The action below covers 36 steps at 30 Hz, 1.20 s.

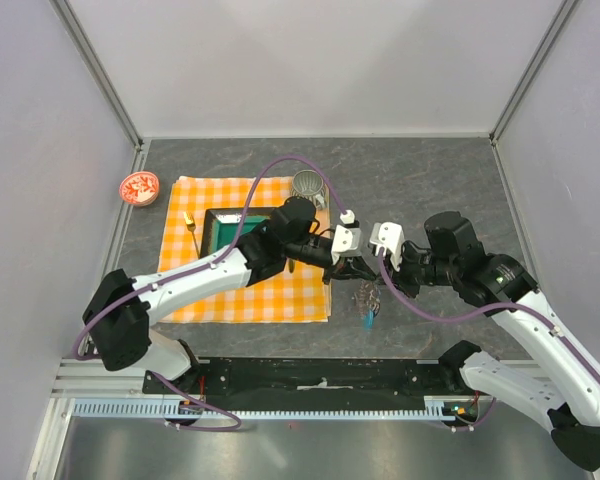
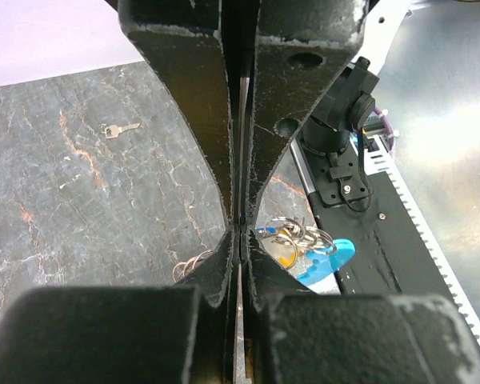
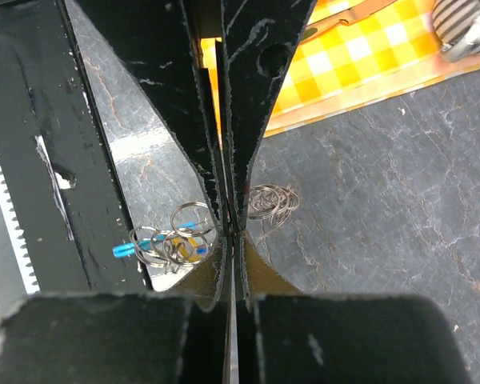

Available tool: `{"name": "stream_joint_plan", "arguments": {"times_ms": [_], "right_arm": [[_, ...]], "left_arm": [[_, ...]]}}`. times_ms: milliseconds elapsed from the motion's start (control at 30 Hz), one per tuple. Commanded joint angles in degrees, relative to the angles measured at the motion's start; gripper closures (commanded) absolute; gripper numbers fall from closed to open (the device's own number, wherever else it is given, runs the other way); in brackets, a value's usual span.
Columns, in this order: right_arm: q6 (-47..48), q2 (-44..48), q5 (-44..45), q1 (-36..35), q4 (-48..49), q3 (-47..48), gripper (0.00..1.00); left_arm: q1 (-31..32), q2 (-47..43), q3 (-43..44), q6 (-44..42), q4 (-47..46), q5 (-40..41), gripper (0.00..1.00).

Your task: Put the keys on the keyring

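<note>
The keyring (image 1: 367, 306), a bunch of thin wire rings with a cyan tag (image 2: 330, 260), hangs in the air at the tips of both grippers. Blue and yellow bits show among its rings (image 3: 174, 242). A second small cluster of bare rings (image 3: 272, 200) hangs beside it. My left gripper (image 1: 352, 268) and right gripper (image 1: 375, 272) meet tip to tip just above the bunch. Both are shut, seen at the left gripper (image 2: 240, 232) and the right gripper (image 3: 232, 228); the pinch itself is hidden. A small silver key (image 2: 120, 129) lies alone on the table. Gold-coloured cutlery rests on the cloth.
An orange checked cloth (image 1: 205, 300) covers the left middle of the table, with a green tray (image 1: 218, 228) on it. A ribbed grey cup (image 1: 308, 185) stands at the cloth's far right corner. A red bowl (image 1: 138, 187) sits far left. The black base rail (image 1: 320, 375) runs along the near edge.
</note>
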State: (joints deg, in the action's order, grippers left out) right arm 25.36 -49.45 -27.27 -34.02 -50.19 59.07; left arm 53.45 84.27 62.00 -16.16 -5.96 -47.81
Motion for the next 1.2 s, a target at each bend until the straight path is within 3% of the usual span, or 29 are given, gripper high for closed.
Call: {"name": "stream_joint_plan", "arguments": {"times_ms": [0,67,200,300,467,767,867,1167], "right_arm": [[-0.05,1.11,0.19,-0.34,4.66,1.49,1.0],[-0.84,1.72,1.6,-0.26,5.37,1.23,0.96],[-3.39,3.74,5.11,-0.34,7.74,-0.61,0.65],[-6.11,5.94,9.94,-0.26,9.23,-2.46,0.59],[-7.79,9.1,6.63,-0.34,10.91,-5.88,0.57],[-6.73,9.38,-0.59,-0.26,14.51,-9.23,0.57],[-6.56,8.76,-1.47,-0.34,15.21,-9.93,0.57],[-5.85,8.14,-2.7,-0.26,16.44,-9.85,0.58]], "left_arm": [[0.78,0.37,2.34,-1.94,0.07,-0.79,0.98],[0.87,-0.24,1.73,-2.47,0.16,-0.27,0.98],[0.78,-2.52,-1.96,-2.29,-5.36,2.8,0.98],[0.69,-5.6,-7.4,-0.98,-14.04,5.97,0.98],[0.6,-8.68,-17.25,2.8,-30.23,10.1,0.98],[-0.71,-7.45,-25.25,11.41,-53.0,6.69,0.98],[-1.51,-6.93,-26.31,13.79,-56.96,5.28,0.98],[-1.77,-7.28,-26.14,13.26,-56.8,1.94,0.98]]}}
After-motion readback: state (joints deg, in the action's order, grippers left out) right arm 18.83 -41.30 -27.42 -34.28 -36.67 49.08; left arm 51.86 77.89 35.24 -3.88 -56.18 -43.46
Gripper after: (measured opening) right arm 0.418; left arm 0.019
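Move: The keyring hangs where the tips of both my hands meet. The middle of its ring bunch is about 3 cm below each hand and roughly 2 cm back. From my left hand, the knife lies about 19 cm left and 19 cm ahead, and the cup stands some 14 cm left and 30 cm ahead. Both are on the table, well below the hand. I open my right fingers to a bit under half and let go of the keyring. They back off about 2 cm up, with a little forward and right, then sink back beside the rings, still open. My left hand keeps its shut pinch, dips about 3 cm while drawing left, then rises some 4 cm, its fingertips tilting up by about 20 degrees. ##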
